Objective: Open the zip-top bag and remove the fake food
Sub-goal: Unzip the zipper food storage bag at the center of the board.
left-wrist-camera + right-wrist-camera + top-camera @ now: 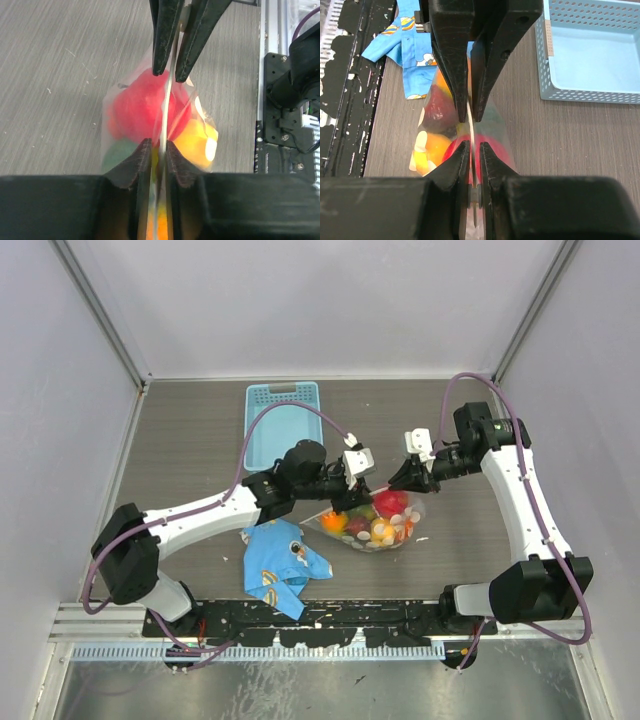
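Observation:
The zip-top bag (400, 535), clear with white dots, hangs just above the table between my two grippers. Inside it the fake food (389, 503) shows as red, orange, yellow, green and dark purple pieces. My left gripper (352, 494) is shut on the bag's top edge from the left. In the left wrist view the white zip strip (168, 107) runs between the left gripper's (159, 146) narrow jaws. My right gripper (399, 480) is shut on the same edge from the right, and in its own view the right gripper (474, 146) pinches the strip a short way from the left gripper (470, 118).
A light blue slotted basket (283, 425) stands behind the bag at the table's middle. A blue cartoon-print cloth (280, 560) lies crumpled in front of the left arm. The black mounting rail (320, 615) runs along the near edge, and grey walls close in both sides.

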### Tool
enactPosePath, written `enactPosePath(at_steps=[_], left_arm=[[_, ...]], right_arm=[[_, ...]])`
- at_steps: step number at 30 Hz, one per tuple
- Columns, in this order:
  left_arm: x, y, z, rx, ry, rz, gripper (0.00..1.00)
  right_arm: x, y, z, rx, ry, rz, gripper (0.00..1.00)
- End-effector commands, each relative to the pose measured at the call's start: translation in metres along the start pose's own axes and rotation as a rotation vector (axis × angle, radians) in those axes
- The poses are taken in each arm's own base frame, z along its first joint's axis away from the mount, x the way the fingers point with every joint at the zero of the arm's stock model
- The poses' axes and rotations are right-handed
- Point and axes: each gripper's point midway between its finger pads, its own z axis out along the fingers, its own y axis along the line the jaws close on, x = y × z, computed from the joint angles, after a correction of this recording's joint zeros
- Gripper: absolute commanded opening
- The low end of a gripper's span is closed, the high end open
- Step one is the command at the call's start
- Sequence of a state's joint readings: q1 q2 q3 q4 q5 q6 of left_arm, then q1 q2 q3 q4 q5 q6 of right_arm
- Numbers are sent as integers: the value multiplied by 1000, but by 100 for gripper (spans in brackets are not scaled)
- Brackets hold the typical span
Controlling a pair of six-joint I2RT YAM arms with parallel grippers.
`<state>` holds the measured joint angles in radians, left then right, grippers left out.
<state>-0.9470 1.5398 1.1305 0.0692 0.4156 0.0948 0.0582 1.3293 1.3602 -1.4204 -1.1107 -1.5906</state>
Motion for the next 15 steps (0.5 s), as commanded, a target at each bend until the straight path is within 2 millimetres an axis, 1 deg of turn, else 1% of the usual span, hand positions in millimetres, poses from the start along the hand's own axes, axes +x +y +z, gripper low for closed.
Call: enactPosePath(at_steps=[1,2,3,4,5,6,7,9,12,13,15], left_arm=[[-29,-3,0,20,-77,22,3],[-29,-4,0,25,-85,18,0],[-30,-5,-2,31,-99,19,0],[-30,-6,-3,31,-112,16,0],[-29,-7,-4,29,-128,14,0],[-29,-7,-6,23,-149,11,0],[-27,-6,-7,16,-161,2,0],[-24,-7,-9,15,-178,-10,0],[-18,-7,-11,12,-183,-18,0],[-17,-7,-12,11,-185,-19,0],[-16,-7,-13,8,-194,-22,0]], right_arm=[[-13,2,2,2,-58,1,1],[-14,2,2,4,-62,17,5],[-17,0,2,10,-68,40,14],[-19,-1,1,17,-74,66,26],[-22,-3,0,27,-80,80,44],[-26,-4,-2,36,-89,91,57],[-29,-4,-5,52,-105,92,67],[-34,-6,-13,86,-129,95,83],[-36,-7,-25,124,-150,106,97],[-35,-7,-29,138,-157,103,100],[-31,-9,-38,181,-182,106,100]])
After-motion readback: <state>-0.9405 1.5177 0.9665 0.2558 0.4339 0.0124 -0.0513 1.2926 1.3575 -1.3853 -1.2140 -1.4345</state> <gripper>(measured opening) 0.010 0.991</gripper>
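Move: The bag's zip strip runs between the left hand's not-yet-closed fingertips, practically at its hand point, while its right-hand end is still pinched at the right hand's point. From the left hand, the red fruit in the bag lies about 6 cm right, level fore-and-aft and 6 cm down; the orange fruit about 8 cm left, 3 cm back and 8 cm down; the yellow fruit roughly 4 cm right, 5 cm back and 8 cm down. The zip strip passes from right to left hand: the left fingers shut on it, pause briefly, then carry it down about 2.5 cm and slightly back. The right fingers let go of its end, opening wide as the hand backs off, up some 2 cm and a little to the right, with a turn of about 10 degrees, partly clockwise. ##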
